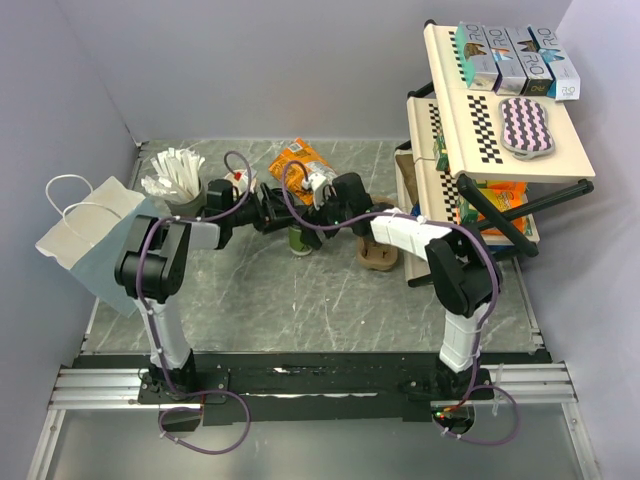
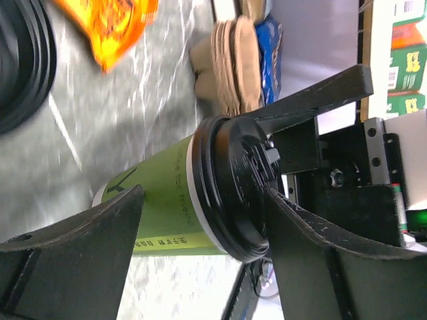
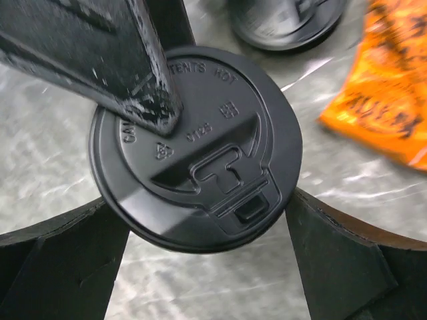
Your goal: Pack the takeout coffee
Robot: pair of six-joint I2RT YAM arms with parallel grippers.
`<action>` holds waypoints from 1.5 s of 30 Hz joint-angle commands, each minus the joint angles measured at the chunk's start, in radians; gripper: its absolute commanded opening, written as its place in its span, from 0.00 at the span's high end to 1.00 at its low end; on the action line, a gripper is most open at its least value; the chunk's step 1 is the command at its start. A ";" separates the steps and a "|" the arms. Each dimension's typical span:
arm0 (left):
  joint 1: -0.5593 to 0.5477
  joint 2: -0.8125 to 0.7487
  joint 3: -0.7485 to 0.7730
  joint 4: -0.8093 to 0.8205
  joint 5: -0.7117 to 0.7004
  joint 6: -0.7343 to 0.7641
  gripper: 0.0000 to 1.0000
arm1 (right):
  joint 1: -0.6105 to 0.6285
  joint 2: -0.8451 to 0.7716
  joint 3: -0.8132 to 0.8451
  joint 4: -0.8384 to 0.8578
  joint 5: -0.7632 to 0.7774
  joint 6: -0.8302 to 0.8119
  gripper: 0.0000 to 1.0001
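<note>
The takeout coffee (image 1: 299, 242) stands upright mid-table; its green cup wall (image 2: 160, 200) and black lid (image 3: 200, 160) show in the wrist views. My left gripper (image 2: 203, 193) reaches in from the left with its jaws wide apart, top to bottom. One of its fingers (image 3: 113, 60) lies on the lid's top, and the other finger (image 2: 73, 253) is down by the cup's lower wall. My right gripper (image 3: 203, 200) hangs over the cup from the right. It is open, with a finger close to each side of the lid rim.
An orange snack bag (image 1: 300, 160) lies behind the cup, with a second black lid (image 3: 287, 20) near it. A white paper bag (image 1: 85, 235) sits at far left, next to a cup of white sticks (image 1: 175, 175). A brown cardboard cup carrier and a checkered rack (image 1: 490, 130) are on the right.
</note>
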 commanded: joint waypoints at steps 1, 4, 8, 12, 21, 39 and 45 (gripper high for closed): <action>-0.015 0.056 0.091 0.087 0.018 -0.034 0.23 | -0.037 0.046 0.111 0.027 0.019 -0.015 0.02; -0.026 0.102 0.154 0.086 0.003 -0.030 0.24 | -0.057 0.083 0.159 0.000 0.022 -0.021 0.03; -0.028 0.150 0.229 0.109 -0.002 -0.050 0.24 | -0.071 0.109 0.180 0.012 -0.002 -0.030 0.03; -0.040 0.190 0.282 0.103 -0.010 -0.044 0.24 | -0.076 0.127 0.211 0.018 0.017 -0.051 0.03; -0.042 0.173 0.302 0.011 -0.034 0.034 0.23 | -0.082 0.152 0.248 0.015 0.041 -0.079 0.04; -0.042 0.090 0.249 -0.101 -0.045 0.138 0.21 | -0.082 0.101 0.156 0.043 0.090 -0.102 0.03; -0.042 0.079 0.235 -0.103 -0.044 0.139 0.20 | -0.083 0.065 0.119 0.029 0.082 -0.085 0.00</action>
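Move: The lidded coffee cup is already between the two hands: its middle lies about 3 cm right and 1 cm ahead of the left hand point and 5 cm below it. From the right hand point it is about 2 cm left, level fore and aft, and 4 cm below. Of the cup, the spare lid lies about 11 cm farther out and 4 cm left, the orange bag some 20 cm out and 1 cm left, and the cardboard carrier 18 cm right and 3 cm out. The coffee cup is taken forward between the two open grippers towards the orange bag, one left finger still at its lid and the right fingers still straddling it. Both hands go some 6 to 7 cm forward and 2 cm right; then the left eases back just over 1 cm, while the right sinks about 1 cm at the end. Neither gripper closes. ##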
